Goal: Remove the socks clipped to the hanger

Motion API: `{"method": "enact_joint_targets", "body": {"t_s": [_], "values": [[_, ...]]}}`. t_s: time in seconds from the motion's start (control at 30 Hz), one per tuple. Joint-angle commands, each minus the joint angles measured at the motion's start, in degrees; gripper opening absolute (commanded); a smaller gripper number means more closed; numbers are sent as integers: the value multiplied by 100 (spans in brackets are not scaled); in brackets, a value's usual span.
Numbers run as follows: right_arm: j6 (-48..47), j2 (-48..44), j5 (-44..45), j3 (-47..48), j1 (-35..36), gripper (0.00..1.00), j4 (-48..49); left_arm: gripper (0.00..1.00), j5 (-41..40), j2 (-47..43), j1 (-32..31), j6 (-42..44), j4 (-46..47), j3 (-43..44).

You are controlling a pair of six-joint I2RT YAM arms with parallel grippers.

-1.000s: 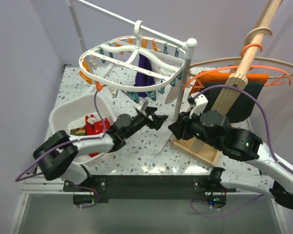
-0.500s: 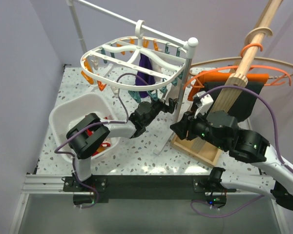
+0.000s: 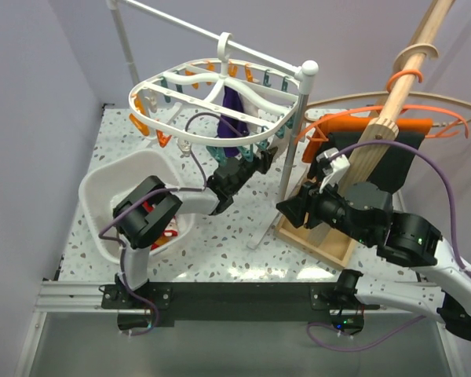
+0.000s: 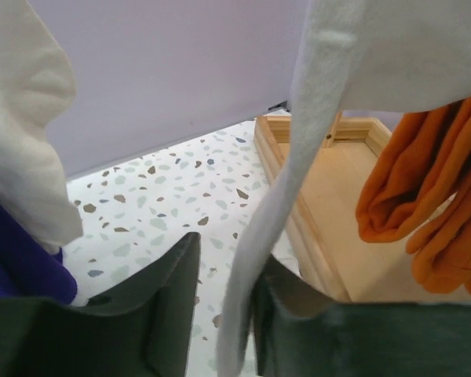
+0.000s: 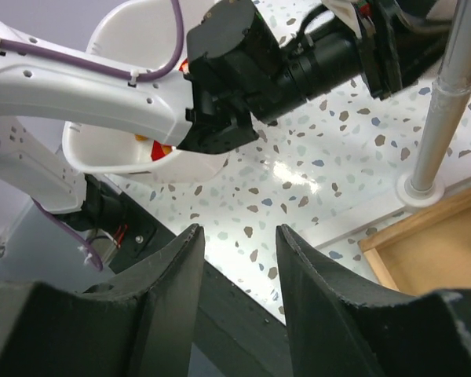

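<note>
The white oval hanger (image 3: 153, 85) with orange and teal clips hangs from a rail at the back. A dark purple sock (image 3: 234, 118) hangs under it, and a white sock (image 3: 272, 148) hangs near its front right. My left gripper (image 3: 253, 162) is raised under the hanger. In the left wrist view it (image 4: 226, 255) is open, with the hanging white sock (image 4: 271, 204) between its jaws, close to the right one. Another white sock (image 4: 23, 126) and the purple sock (image 4: 16, 267) hang at the left. My right gripper (image 3: 286, 208) is open and empty above the table (image 5: 239, 236).
A white tub (image 3: 102, 188) at the left holds red socks (image 3: 151, 212). A wooden tray base (image 3: 318, 239) with a slanted wooden pole, thin orange and wooden hangers and orange (image 4: 432, 212) and black cloths stands at the right. A white upright pole (image 5: 447, 102) stands between the arms.
My left arm has swung from beside the tub up and right under the hanger, and its jaws now stand around the white sock. The right arm has shifted slightly.
</note>
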Motion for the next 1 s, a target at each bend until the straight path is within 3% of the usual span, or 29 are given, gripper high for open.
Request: {"method": "enact_joint_targets", "body": {"t_s": [0.0,0.03,0.13,0.4,0.57,0.67,0.97], "values": [[180,109,348,170,-35,46,44,24,896,-235,323,-325,556,106],[180,126,365,179,-35,46,44,12,1072,-323,402,-456,530,54],[162,153,374,127,-35,47,158,0,1363,-832,421,-545,258,-210],[13,337,427,118,-35,49,106,0,1724,-2685,421,-1045,-1227,-843],[-83,355,418,83,-35,50,193,0,1215,-3933,412,-1371,-1518,-1651],[-128,355,445,74,-35,50,149,0,863,-4426,421,-1397,-2193,-1670],[-154,100,603,30,-35,51,9,0,845,-5727,421,-1565,-3407,-1854]]}}
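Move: The white sock hangs from the hanger's front right side with its lower part already between the left hand's open fingers; its middle is about 6 cm above the hand, some 2 cm ahead and 2 cm right. The purple sock is roughly 6 cm ahead, 8 cm left and 6 cm up, the other white sock about 9 cm ahead, 3 cm left and equally high. From the right hand the gripped sock lies some 16 cm ahead, 2 cm left and 6 cm lower. The left fingers close fully on the lower part of the white sock and pinch it, nudging a centimetre or so forward and left. Keeping that pinch, the hand climbs about 15 cm while drawing back some 13 cm and left about 12 cm, up towards the teal clips on the hanger's front rim, turning some 10 degrees clockwise and rolling its left side down about as much. ##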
